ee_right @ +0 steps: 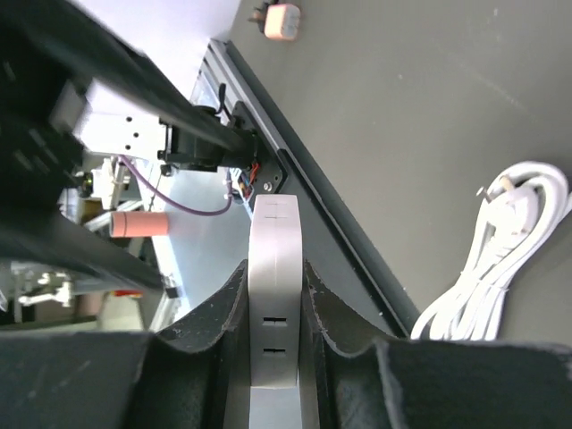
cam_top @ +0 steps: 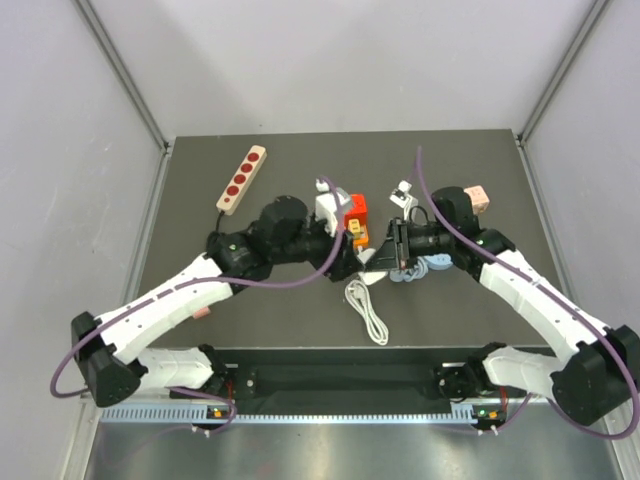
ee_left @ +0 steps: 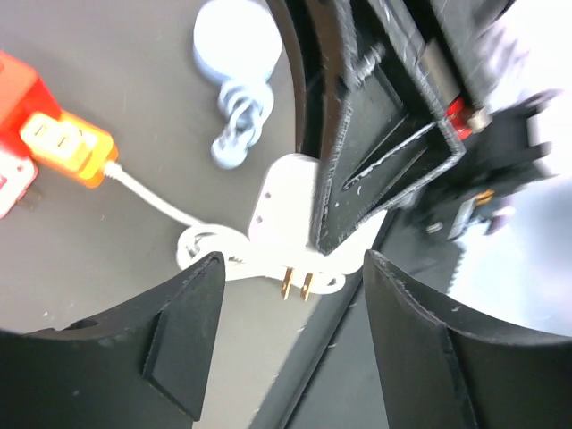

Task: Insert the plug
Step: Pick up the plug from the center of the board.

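Observation:
A bright red block lies mid-table, seen at the top left edge of the left wrist view, with an orange connector (ee_left: 67,147) against it. My right gripper (ee_right: 275,268) is shut on the plug, a flat white adapter (ee_right: 275,304) with two slots in its edge. Its two brass prongs (ee_left: 295,283) point toward my left gripper (ee_left: 293,264), which is open with nothing between its fingers. In the top view the right gripper (cam_top: 388,250) and the left gripper (cam_top: 350,250) meet mid-table. A beige power strip (cam_top: 242,178) lies at the far left.
A coiled white cable (cam_top: 368,310) lies in front of the grippers. A pink block (cam_top: 478,197) sits at the back right. A pale blue disc with a bundled cord lies beyond the adapter. A pink piece lies beside the red block.

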`<state>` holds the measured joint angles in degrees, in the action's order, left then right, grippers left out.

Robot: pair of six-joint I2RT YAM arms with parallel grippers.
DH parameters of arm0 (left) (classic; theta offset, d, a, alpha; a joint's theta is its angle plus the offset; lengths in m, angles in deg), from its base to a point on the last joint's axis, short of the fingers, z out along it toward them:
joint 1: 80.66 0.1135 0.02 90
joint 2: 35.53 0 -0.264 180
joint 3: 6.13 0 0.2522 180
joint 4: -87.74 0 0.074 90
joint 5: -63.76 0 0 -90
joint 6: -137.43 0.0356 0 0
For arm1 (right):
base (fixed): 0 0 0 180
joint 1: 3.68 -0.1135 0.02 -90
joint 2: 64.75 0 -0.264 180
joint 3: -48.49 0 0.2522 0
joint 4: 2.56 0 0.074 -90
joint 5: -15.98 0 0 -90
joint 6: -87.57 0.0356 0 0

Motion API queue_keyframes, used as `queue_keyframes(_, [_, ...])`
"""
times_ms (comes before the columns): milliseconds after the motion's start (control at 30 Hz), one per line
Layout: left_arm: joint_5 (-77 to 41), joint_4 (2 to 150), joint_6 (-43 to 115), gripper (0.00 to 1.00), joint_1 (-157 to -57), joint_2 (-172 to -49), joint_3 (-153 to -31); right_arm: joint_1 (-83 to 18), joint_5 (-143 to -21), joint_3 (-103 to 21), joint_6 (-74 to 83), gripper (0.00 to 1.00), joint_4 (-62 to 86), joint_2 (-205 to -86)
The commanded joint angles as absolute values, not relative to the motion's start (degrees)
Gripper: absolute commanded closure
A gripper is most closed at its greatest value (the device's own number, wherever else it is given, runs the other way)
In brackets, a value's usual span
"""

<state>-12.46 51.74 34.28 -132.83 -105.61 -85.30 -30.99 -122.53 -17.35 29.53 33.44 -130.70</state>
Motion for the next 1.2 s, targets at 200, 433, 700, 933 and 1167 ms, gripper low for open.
queue_keyframes(200, [14.8,59.8,21.7,0.33,-124.0,-101.4,-88.8,-28.2,-127.8,-19.3,23.5,1.00,32.8,-120.6])
queue_keyframes(433, [19.7,64.5,18.5,0.39,-124.0,-101.5,-85.8,-27.9,-129.5,-16.6,29.4,1.00,23.6,-115.1])
queue_keyframes(700, [21.7,64.9,18.5,0.44,-124.0,-102.6,-85.1,-28.0,-130.7,-14.9,36.2,1.00,15.9,-113.7])
queue_keyframes(933, [21.7,67.4,18.3,0.49,-124.0,-103.2,-84.0,-27.9,-131.4,-13.8,39.1,1.00,11.7,-113.3])
queue_keyframes(1167, [21.6,69.0,19.1,0.64,-124.0,-103.6,-83.4,-28.0,-132.0,-12.2,41.7,1.00,7.8,-112.7])
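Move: The white plug, held by the right gripper, sits roughly 4 cm right of the open left fingertips and about 3 cm below them. The coiled white cable lies on the table some 4 cm right and 24 cm below the left hand; the orange power strip is about 20 cm ahead, 2 cm right, similarly low. From the right hand, the left fingertips are some 5 cm left and 3 cm higher, neither ahead nor back. Keep the plug pinched in the right gripper and lift it about 10 cm while drawing it back, tipping the fingers up until nearly level. Raise the left gripper alongside, then bring it back some 5 cm, levelling its fingers and turning clockwise to face the plug's prongs. Hold it nearly there while its fingers narrow from wide to about half open around the prong end. ##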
